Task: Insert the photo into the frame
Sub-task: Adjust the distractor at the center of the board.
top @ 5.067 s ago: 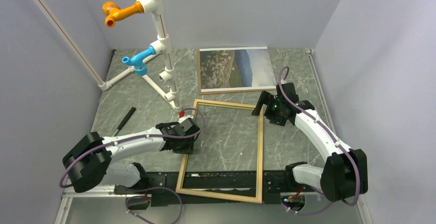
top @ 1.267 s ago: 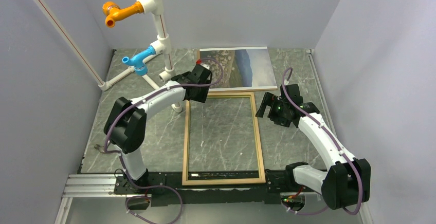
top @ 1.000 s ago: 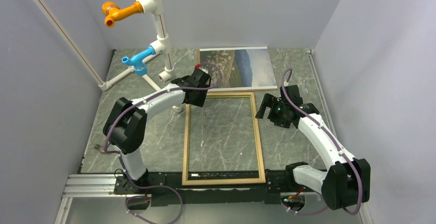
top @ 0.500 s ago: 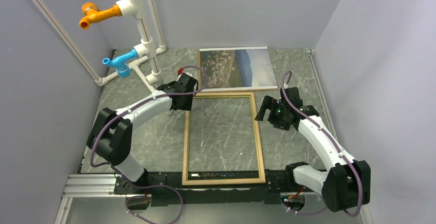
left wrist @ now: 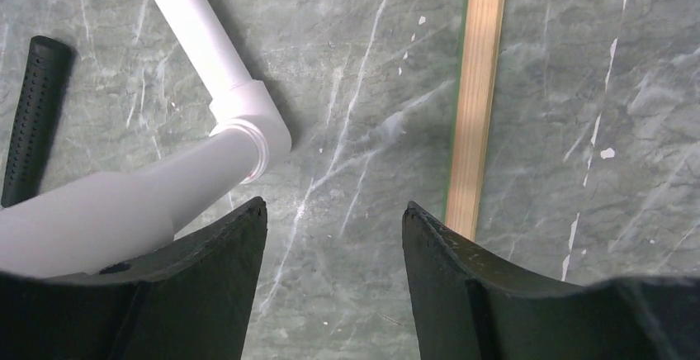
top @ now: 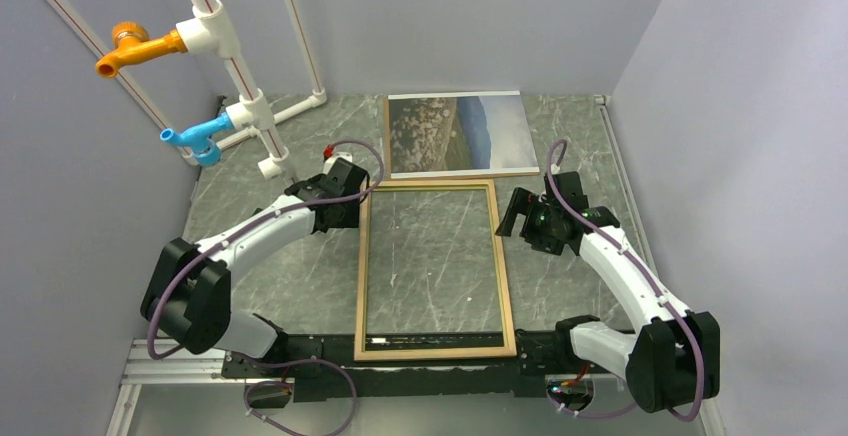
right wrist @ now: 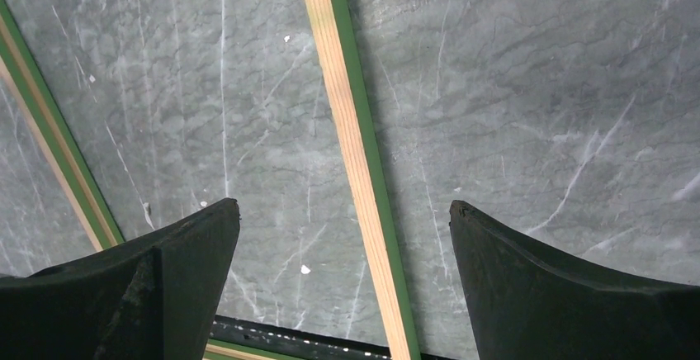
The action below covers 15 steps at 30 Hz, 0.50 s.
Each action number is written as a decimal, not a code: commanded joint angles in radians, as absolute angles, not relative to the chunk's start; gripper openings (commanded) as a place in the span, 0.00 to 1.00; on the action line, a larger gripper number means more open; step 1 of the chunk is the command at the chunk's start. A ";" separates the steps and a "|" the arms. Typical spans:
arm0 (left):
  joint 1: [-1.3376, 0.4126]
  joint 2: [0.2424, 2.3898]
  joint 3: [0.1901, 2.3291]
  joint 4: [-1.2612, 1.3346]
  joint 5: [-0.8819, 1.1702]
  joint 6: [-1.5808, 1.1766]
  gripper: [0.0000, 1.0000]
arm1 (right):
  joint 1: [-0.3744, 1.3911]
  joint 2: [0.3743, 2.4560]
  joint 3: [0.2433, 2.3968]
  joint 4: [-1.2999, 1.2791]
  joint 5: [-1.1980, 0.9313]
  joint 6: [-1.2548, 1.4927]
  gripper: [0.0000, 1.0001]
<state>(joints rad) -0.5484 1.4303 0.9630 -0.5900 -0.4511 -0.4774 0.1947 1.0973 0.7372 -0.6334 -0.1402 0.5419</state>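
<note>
The frame (top: 504,276) lies flat mid-table, pale wood face up, its long sides running away from the arms. The photo (top: 458,134) lies picture up just beyond the frame's far edge. My left gripper (top: 348,212) hovers outside the frame's far-left corner, open and empty (left wrist: 334,211). The frame's left rail (left wrist: 477,87) runs just right of its right finger. My right gripper (top: 512,220) is wide open (right wrist: 345,207) above the frame's right rail (right wrist: 347,129), which passes between its fingers untouched.
A white PVC pipe stand (top: 235,76) with an orange fitting (top: 130,46) and a blue fitting (top: 195,138) leans at the back left. Its pipe elbow (left wrist: 248,129) lies close to my left finger. A black tool handle (left wrist: 33,112) lies on the table beyond it.
My left arm swung left from the photo's near-left corner to beside the frame's far-left corner. The pipe stand slid and tipped left with it. Frame, photo and right arm stayed put.
</note>
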 commanded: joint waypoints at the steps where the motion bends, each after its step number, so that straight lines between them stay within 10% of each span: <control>1: -0.519 1.386 0.956 -0.580 -0.493 -0.480 0.68 | 0.191 1.087 0.735 -0.597 -0.154 0.540 1.00; 15: -0.604 1.440 1.014 -0.520 -0.425 -0.362 0.94 | 0.181 1.154 0.766 -0.567 -0.150 0.517 1.00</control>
<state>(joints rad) -0.5674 1.4200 0.9585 -0.5430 -0.3996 -0.4171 0.1902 1.1267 0.7334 -0.6083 -0.1406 0.5385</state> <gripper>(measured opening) 0.921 0.997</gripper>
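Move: The left hand, empty and part-open, has the near stretch of the frame's left rail level with it, about 5 cm to its right and 8 below. The frame's far-left corner lies some 12 cm ahead and 5 to the right; the pipe stand's foot is roughly 9 ahead and 9 left, the black handle about 5 ahead and 22 left, all at table height. From the right hand that rail stretch is about 34 cm left, 3 ahead. The left hand heads right, towards the frame's left rail and away from the pipe stand's foot, covering only about 1.5 cm at nearly constant height. It turns clockwise some 5 degrees as its fingers spread from about two-thirds to nearly fully open, bringing the right finger over the rail; no touch on it can be seen. ##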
